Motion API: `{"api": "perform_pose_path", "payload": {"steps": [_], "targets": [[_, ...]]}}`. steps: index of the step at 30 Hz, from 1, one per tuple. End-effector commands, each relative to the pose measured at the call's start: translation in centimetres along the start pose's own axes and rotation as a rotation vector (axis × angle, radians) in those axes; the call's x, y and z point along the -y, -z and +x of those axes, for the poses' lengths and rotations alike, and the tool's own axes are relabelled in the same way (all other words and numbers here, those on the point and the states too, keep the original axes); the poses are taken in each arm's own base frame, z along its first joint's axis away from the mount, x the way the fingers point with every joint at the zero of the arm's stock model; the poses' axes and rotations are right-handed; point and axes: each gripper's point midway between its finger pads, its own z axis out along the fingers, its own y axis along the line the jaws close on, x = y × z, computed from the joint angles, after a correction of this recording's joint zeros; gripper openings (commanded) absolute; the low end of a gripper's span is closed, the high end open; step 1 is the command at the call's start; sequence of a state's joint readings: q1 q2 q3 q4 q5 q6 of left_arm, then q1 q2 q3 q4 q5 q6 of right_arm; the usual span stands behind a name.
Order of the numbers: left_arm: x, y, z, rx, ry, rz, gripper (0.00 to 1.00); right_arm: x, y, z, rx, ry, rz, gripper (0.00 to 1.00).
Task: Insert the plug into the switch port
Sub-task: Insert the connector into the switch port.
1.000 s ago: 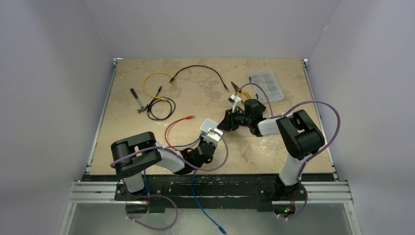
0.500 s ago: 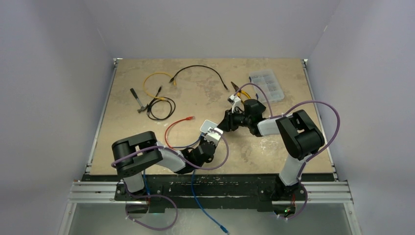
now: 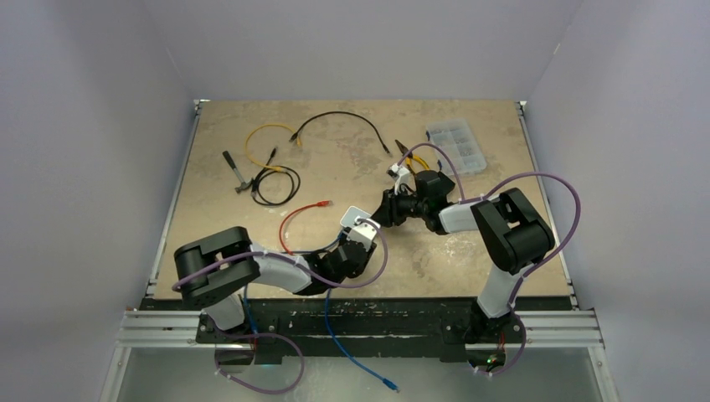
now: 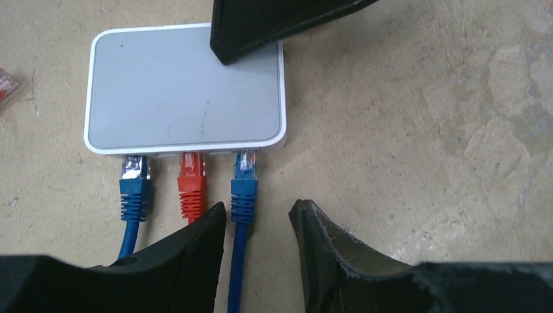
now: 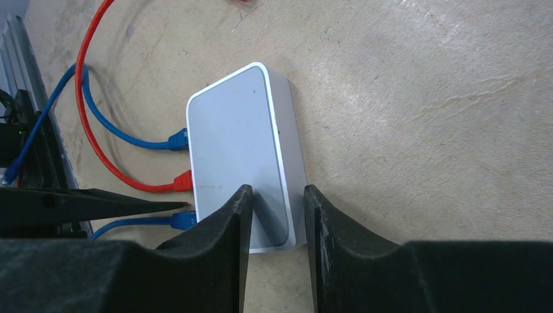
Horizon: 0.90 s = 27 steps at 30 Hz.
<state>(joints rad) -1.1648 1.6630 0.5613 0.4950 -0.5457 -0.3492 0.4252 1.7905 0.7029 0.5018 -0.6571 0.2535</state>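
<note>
The switch (image 4: 169,85) is a flat white box with a grey top, lying on the table. Three plugs sit in its near face: a blue one (image 4: 135,186), a red one (image 4: 192,182) and a blue plug (image 4: 244,186) on the right. My left gripper (image 4: 257,215) is open just behind that right plug. Its cable runs between the fingers, close to the left one. My right gripper (image 5: 272,195) is shut on the switch's (image 5: 241,150) far corner, with one finger (image 4: 261,32) on the top and the other against the side wall.
A red cable (image 3: 289,224) loops left of the switch (image 3: 355,213). A blue cable (image 3: 343,343) hangs over the table's front edge. Further back lie a clear organiser box (image 3: 456,146), a yellow cable (image 3: 266,134), black cables (image 3: 343,117) and a hand tool (image 3: 237,172).
My left gripper's jaws have parted and let go of the right blue plug, and the left arm's elbow has swung left. The right arm and the switch have barely moved.
</note>
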Motion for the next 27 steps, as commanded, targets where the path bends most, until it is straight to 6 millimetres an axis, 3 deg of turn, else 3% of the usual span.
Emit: {"api": "perform_pose_path", "payload": {"steps": [1,6,10,21,27], "targets": [[0.1,1.3,0.4,-0.084,-0.009,0.027,0.43,0.2,0.0,0.6,-0.031,-0.008,0.02,0.37],[0.1,1.9,-0.1,-0.11,-0.006,0.027,0.39,0.7,-0.2,0.4,-0.023,0.001,0.041,0.37],[0.0,1.1,-0.4,-0.134,0.023,0.05,0.3,0.9,-0.4,0.5,-0.028,0.001,0.046,0.38],[-0.1,-0.5,-0.8,-0.168,0.063,0.07,0.23,1.4,-0.7,0.6,-0.031,0.004,0.056,0.38],[-0.2,-0.6,-0.3,-0.185,0.064,0.073,0.05,1.5,-0.9,0.3,-0.023,0.015,0.056,0.38]]}}
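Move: The blue plug to be pushed home already stands at its port, between the open left fingers, its middle about 1 cm ahead of the left hand, 1 cm to its left and 1 cm below. The red plug sits about 3 cm ahead and 3 cm left, the other blue plug 4 cm ahead and 5 cm left; the switch's middle is some 7 cm straight ahead. From the right hand, at the switch's far corner, that first plug lies about 7 cm back, 5 cm left. The blue plug's boot is taken afresh by the left hand: with fingers open around it, the hand backs off just over 1 cm, drifting about 1 cm left, then comes forward again nearly 2 cm towards the switch, tipping its fingers some 10 degrees further down while they close and pinch the boot from both sides. The right hand stays at the switch's corner, one finger over its top, its opening unchanged. ##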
